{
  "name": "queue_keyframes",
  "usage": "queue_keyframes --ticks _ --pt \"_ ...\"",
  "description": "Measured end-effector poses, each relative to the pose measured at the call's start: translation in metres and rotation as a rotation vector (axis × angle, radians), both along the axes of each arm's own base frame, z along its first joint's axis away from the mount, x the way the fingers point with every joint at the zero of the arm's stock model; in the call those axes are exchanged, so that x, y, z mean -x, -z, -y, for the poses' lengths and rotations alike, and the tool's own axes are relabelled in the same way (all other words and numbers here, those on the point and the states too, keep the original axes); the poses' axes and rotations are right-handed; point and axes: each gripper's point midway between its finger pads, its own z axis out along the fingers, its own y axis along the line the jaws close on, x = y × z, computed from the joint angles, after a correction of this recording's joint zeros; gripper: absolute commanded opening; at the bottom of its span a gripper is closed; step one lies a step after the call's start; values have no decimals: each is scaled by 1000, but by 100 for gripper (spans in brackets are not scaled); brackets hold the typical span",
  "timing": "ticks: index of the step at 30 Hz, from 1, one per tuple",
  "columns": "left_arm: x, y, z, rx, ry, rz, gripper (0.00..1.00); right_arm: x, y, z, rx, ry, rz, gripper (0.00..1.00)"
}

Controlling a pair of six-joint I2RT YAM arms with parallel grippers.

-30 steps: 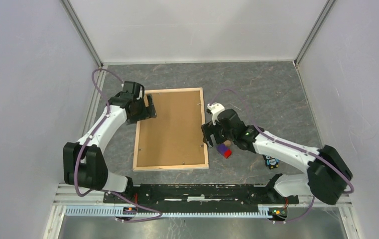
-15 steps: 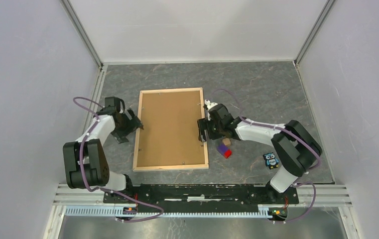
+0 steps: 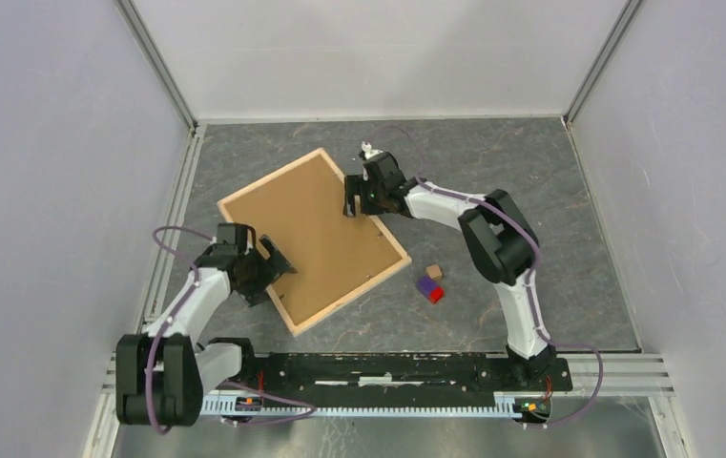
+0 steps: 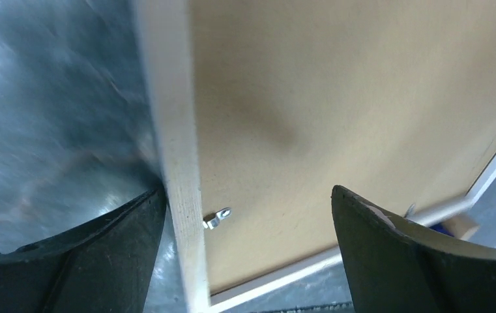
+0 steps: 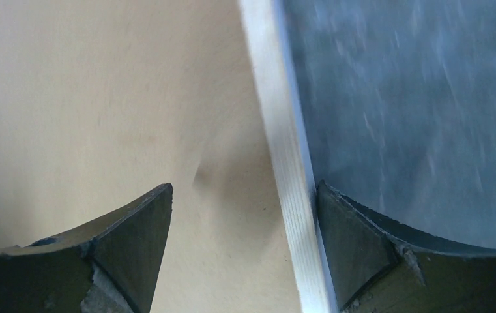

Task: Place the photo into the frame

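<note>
The frame (image 3: 352,294) lies back side up and slanted on the table, with a brown backing board (image 3: 313,239) filling it. The photo is hidden. My left gripper (image 3: 276,267) stands open astride the frame's near left slat (image 4: 176,150), one finger outside against it and the other over the board (image 4: 336,98). My right gripper (image 3: 350,199) is open astride the far right slat (image 5: 284,150), its outer finger close against the slat's outer side. A small metal tab (image 4: 217,218) sits on the board between the left fingers.
A tan cube (image 3: 433,273) and a purple and red block (image 3: 429,289) lie right of the frame's near corner. Grey walls close in the table on three sides. The mounting rail (image 3: 378,367) runs along the near edge.
The frame has swung counter-clockwise from square to slanted. The left gripper moved nearer along the left slat; the right gripper moved farther away and leftward with the right slat.
</note>
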Motion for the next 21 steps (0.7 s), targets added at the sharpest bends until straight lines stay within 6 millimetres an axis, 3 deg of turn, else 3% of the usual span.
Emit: queue_keyframes --ticks 4,7,10,14,21 --pt "30 -3 34 46 60 -3 100 -57 -7 -47 -80 -15 63 88" --pt "42 -12 52 98 92 28 100 -78 -12 -82 -134 -66 98 89" --pt "46 -23 58 128 105 77 100 -85 -21 -97 -141 -97 112 89" --pt "44 -37 66 179 136 136 100 -77 -35 -80 -69 -106 115 89" --pt "42 -64 82 254 236 218 100 -4 -89 9 73 -75 116 89"
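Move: The frame, lying askew with its brown backing up, has its middle about 8 cm back and 10 cm left of the right hand. From the left hand its middle is some 10 cm ahead and 8 cm to the right, both times a couple of centimetres lower. From the right hand, the wooden cube lies roughly 17 cm back and 15 cm right, and the purple-red block about 21 cm back and 14 cm right, both about 2 cm lower. The frame is still pushed from opposite long bars: the right hand's outer finger takes the far bar forward and left about 12 cm, while the left hand's outer finger drives the near bar back and right. Then both come free, fingers wide open: the right returns back and right, rising 9 cm, and the left rises 6 cm, drifting right and tilting up. ##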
